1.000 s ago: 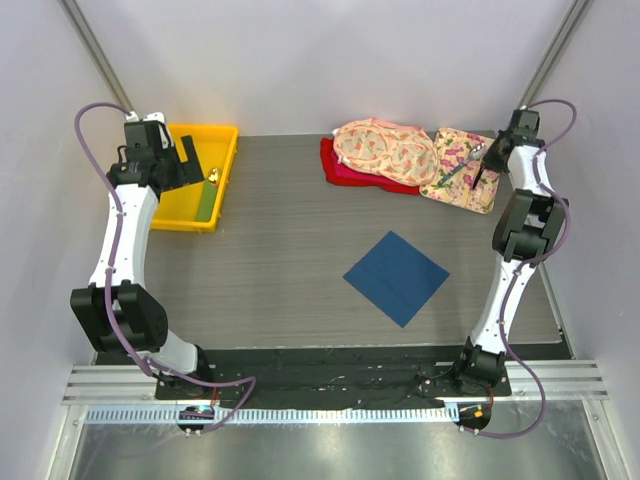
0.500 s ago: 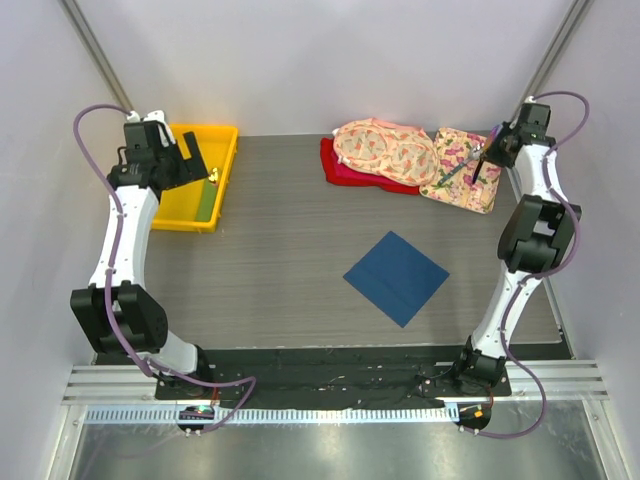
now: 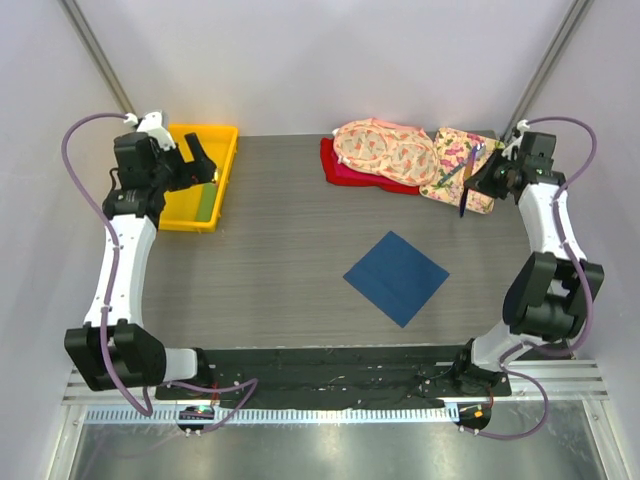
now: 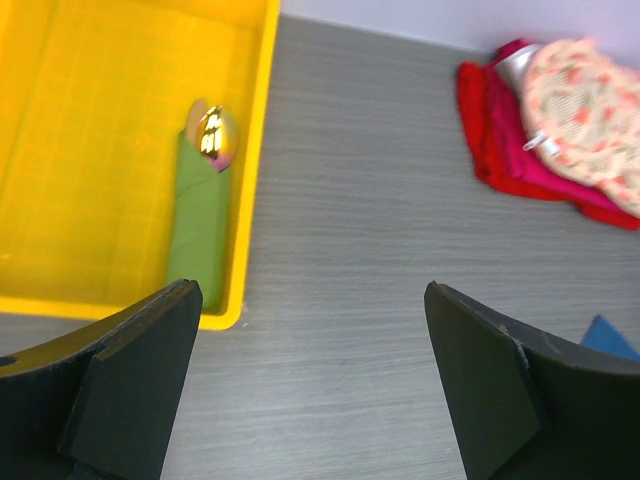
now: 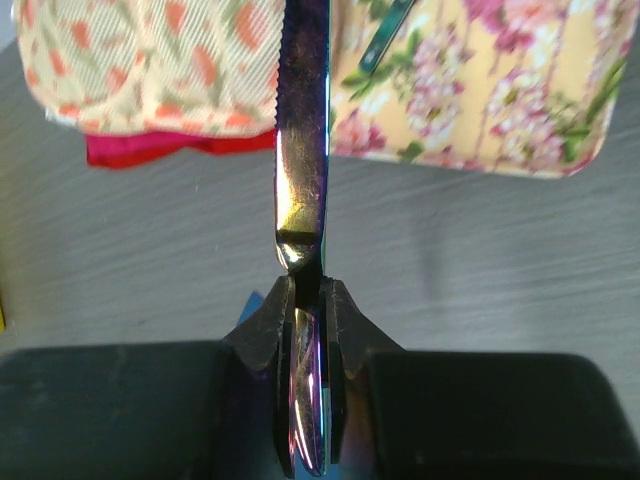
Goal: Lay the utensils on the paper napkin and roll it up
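My right gripper [image 5: 308, 290] is shut on the handle of a slim iridescent knife [image 5: 303, 150], whose serrated blade points away from the wrist. In the top view, this gripper [image 3: 478, 180] holds the knife [image 3: 465, 195] over the near edge of the yellow floral cloth [image 3: 455, 160]. Another utensil [image 5: 385, 40] with a greenish handle lies on that cloth. The navy paper napkin [image 3: 396, 277] lies flat mid-table, apart from both grippers. My left gripper [image 4: 310, 390] is open and holds nothing. It hovers beside the yellow tray [image 3: 180, 215] at the back left.
The yellow tray [image 4: 255, 180] holds a flat green strip [image 4: 198, 225] with a small golden object [image 4: 215, 135] at its top. A pink floral cloth [image 3: 382, 150] lies over a red cloth [image 3: 340, 168] at the back centre. A corner of the napkin [image 4: 610, 335] shows in the left wrist view.
My right gripper has lifted the knife off the yellow floral cloth and drawn it toward the cloth's near edge. The right elbow swung outward to the right. The left gripper shifted slightly.
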Controlling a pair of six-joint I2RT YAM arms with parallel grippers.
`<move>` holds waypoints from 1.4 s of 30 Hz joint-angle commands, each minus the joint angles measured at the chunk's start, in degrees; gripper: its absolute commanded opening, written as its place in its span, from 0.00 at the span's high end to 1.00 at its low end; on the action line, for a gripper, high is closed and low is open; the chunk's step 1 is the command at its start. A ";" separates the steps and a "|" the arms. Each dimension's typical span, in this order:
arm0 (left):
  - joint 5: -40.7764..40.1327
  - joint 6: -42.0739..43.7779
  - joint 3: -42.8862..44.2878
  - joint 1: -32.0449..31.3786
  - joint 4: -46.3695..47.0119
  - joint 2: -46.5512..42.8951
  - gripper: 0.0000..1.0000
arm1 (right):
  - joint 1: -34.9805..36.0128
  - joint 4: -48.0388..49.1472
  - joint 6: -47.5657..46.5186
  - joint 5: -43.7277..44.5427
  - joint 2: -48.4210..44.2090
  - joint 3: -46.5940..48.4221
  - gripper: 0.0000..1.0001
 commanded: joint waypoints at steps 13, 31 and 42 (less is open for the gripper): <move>10.71 -9.68 -15.02 -0.01 7.93 -9.49 0.00 | 25.25 5.79 0.70 13.32 -18.28 -26.03 0.99; 10.09 -10.30 -18.89 -0.01 8.02 -10.28 0.00 | 35.55 18.28 9.68 22.65 -13.45 -35.00 0.99; 10.62 -10.39 -18.10 -0.09 8.29 -9.67 0.00 | 35.55 20.57 5.20 22.47 -10.55 -36.05 0.99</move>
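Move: The paper napkin that the right hand is taking the knife to has its middle some 15 cm back, 17 cm to the left and about 17 cm below. The flowered mat with another utensil on it lies about 19 cm ahead, 6 cm to the right and 15 cm down; the orange-patterned pouch is roughly 22 cm ahead, 21 cm left and 14 cm down. From the left hand the napkin is about 14 cm back, 59 cm right and 27 cm below. Still pinching the knife, the right hand carries it away from the flowered mat to above the napkin, about 18 cm left and 12 cm back, sinking 14 cm, mostly after the first stretch, and turning some 15 degrees counter-clockwise. The left hand, open and empty, eases about 5 cm back, 6 cm down and 4 cm right. ##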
